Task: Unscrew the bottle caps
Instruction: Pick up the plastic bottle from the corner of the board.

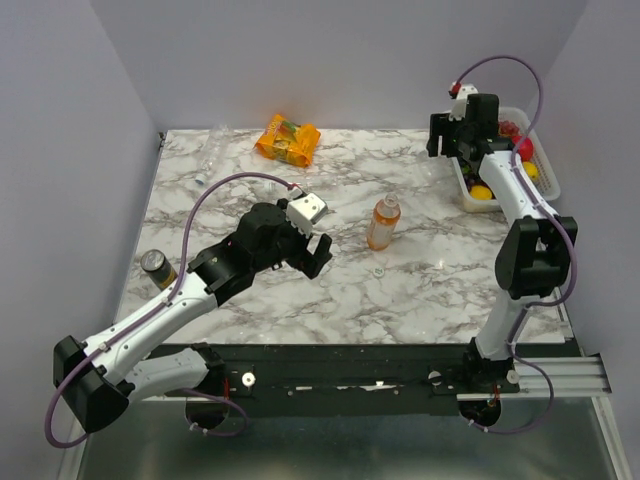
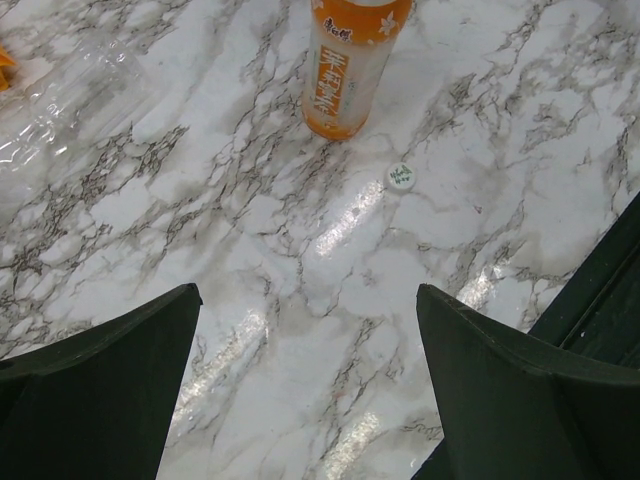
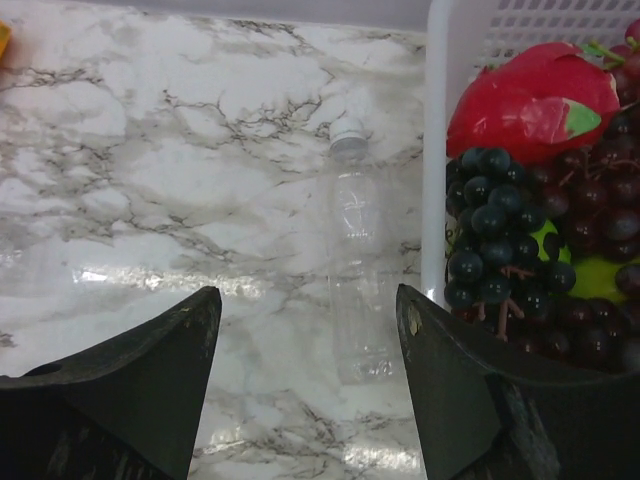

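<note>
An orange bottle (image 1: 383,224) (image 2: 345,70) stands upright mid-table, its top cut off in the left wrist view. A small white cap (image 2: 400,176) (image 1: 378,270) lies loose on the marble just in front of it. My left gripper (image 1: 322,255) (image 2: 305,295) hovers open to the left of that bottle, with nothing between its fingers. A clear bottle (image 3: 355,280) lies on its side against the basket wall with its cap (image 3: 348,143) on. My right gripper (image 1: 447,148) (image 3: 308,292) hangs open above its base end, not touching it. Another clear bottle (image 2: 60,100) lies at the upper left of the left wrist view.
A white basket (image 3: 435,150) (image 1: 463,190) of toy fruit sits at the far right. An orange snack packet (image 1: 288,138) lies at the back. A dark can (image 1: 155,265) stands near the left edge. One more clear bottle (image 1: 208,158) lies at the far left.
</note>
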Tool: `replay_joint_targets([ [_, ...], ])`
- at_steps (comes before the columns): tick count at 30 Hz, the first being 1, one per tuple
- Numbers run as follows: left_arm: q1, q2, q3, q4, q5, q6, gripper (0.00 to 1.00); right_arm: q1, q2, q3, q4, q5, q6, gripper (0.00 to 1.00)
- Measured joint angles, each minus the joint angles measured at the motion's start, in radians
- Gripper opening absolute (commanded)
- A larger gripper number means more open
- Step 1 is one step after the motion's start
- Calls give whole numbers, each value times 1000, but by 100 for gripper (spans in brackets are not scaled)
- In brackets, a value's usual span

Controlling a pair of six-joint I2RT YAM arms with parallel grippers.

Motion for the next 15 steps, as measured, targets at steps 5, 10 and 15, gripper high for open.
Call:
replay_joint_targets([
  [5,0,19,0,-2,0,0,99,31,128,137,-64,39,-117,78],
  [10,0,32,0,-5,2,0,99,71,255,294,-134,98,-189,78],
  [15,0,34,0,-5,9,0,99,94,327,314,-180,138,-246,78],
])
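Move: The clear plastic bottle lies lengthwise on the table about 6 cm ahead of the right hand, 4 cm to its right and roughly 16 cm below. The fruit basket's middle stands some 16 cm to the right of that bottle and 1 cm farther out; the standing orange bottle is about 23 cm nearer the base than the clear one and 18 cm to its left. From the left hand the clear bottle lies around 37 cm ahead, 34 cm right and 17 cm below. Heading for the clear plastic bottle beside the basket, the right hand swoops down about 7 cm, gliding forward 4 cm and slightly left on the way, away from the basket, before dropping almost straight down. The hand rolls about 15 degrees, left side dipping, while the fingertips tip further down; the fingers stay open and still touch nothing. ##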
